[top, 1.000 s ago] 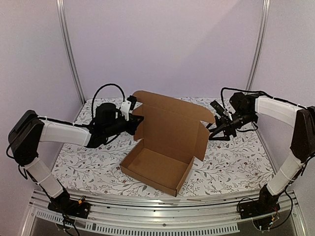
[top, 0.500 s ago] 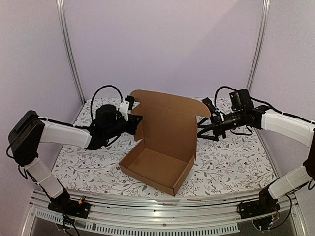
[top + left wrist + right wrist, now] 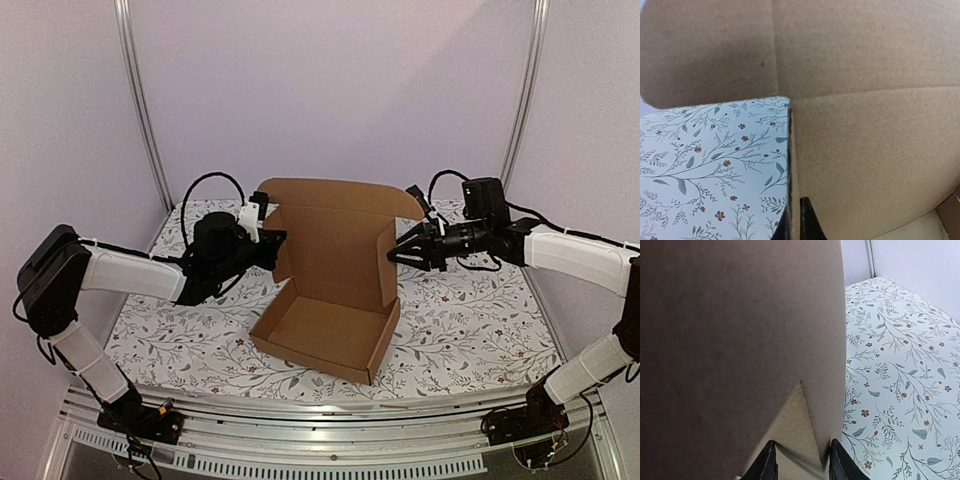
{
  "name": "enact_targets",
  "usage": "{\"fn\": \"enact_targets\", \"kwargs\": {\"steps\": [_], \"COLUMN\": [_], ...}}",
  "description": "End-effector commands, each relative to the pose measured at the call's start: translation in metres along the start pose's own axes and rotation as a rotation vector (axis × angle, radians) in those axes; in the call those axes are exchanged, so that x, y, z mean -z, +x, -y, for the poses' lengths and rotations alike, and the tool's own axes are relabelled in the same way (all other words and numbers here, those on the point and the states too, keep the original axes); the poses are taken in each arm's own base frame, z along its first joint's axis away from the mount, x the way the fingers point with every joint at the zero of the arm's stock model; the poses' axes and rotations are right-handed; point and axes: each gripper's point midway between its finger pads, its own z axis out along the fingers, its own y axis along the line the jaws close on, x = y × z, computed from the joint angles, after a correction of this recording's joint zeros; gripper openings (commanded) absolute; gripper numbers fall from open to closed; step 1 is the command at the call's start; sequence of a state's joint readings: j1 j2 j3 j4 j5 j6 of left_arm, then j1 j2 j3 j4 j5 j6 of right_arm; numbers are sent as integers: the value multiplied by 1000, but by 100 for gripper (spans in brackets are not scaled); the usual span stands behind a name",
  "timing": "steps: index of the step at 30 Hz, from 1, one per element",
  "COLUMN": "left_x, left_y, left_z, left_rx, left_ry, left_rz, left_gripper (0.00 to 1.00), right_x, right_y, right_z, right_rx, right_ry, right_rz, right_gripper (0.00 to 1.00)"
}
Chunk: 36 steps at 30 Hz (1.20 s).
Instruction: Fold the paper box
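The paper box (image 3: 325, 335) sits mid-table as a brown cardboard tray with its lid (image 3: 335, 235) standing upright at the back. My left gripper (image 3: 274, 246) is shut on the lid's left side flap; in the left wrist view the flap's thin edge (image 3: 791, 165) runs down between the black fingertips (image 3: 810, 226) of that gripper (image 3: 794, 222). My right gripper (image 3: 396, 255) is at the lid's right side flap (image 3: 388, 262). In the right wrist view its jaws (image 3: 802, 460) stand apart, one finger on either side of the bent flap (image 3: 790, 340).
A floral cloth (image 3: 470, 320) covers the table. An aluminium rail (image 3: 320, 440) runs along the near edge, and upright posts (image 3: 140, 110) stand at the back corners before pale walls.
My right gripper swung left onto the lid's right flap and its jaws narrowed. The lid now stands more upright and the flap has folded inward. The left gripper kept its grip.
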<state>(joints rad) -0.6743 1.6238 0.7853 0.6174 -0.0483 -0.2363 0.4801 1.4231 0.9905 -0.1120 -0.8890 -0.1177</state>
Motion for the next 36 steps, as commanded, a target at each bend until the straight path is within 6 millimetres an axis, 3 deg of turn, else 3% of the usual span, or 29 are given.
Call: {"fn": "enact_targets", "kwargs": {"steps": [1, 8, 12, 17, 23, 29, 36], "left_x": [2, -1, -1, 7, 42, 82, 71], "left_y": [8, 4, 0, -1, -5, -3, 4], "left_z": [44, 45, 49, 44, 31, 24, 13], "left_rx": [-13, 36, 54, 47, -35, -58, -55], "left_ry": [158, 159, 160, 120, 65, 74, 28], "left_rz": [-2, 1, 3, -24, -5, 32, 21], "left_gripper": [2, 5, 13, 33, 51, 55, 58], "right_x": [-7, -4, 0, 4, 16, 26, 20], "right_y": [-20, -22, -21, -17, -15, -11, 2], "right_z": [13, 28, 33, 35, 42, 41, 27], "right_rx": [43, 49, 55, 91, 77, 55, 4], "right_ry": [52, 166, 210, 228, 235, 149, 8], "right_rz": [73, 81, 77, 50, 37, 43, 16], "right_gripper": [30, 9, 1, 0, 0, 0, 0]}}
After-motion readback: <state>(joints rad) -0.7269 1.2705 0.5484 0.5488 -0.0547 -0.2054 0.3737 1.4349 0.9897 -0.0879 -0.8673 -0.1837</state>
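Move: My left fingers are already pinching the folded-in left side flap of the lid. Its middle is about 3 cm below them and 1 cm ahead, with no sideways offset. The right side flap lies between my half-open right fingers, its middle some 3 cm ahead and 1 cm to the left. From my right hand, the lid panel is about 7 cm ahead, 13 cm left and 7 cm lower; the tray is roughly 3 cm back, 15 cm left and 20 cm below. I close my right fingers on the edge of the right flap while moving about 3.5 cm forward, then keep the pinch and draw it about 3 cm to my right. Once that grip is made, I open my left fingers wide, let go of the left flap, and pull back about 7 cm, slightly left and up, away from the lid. ##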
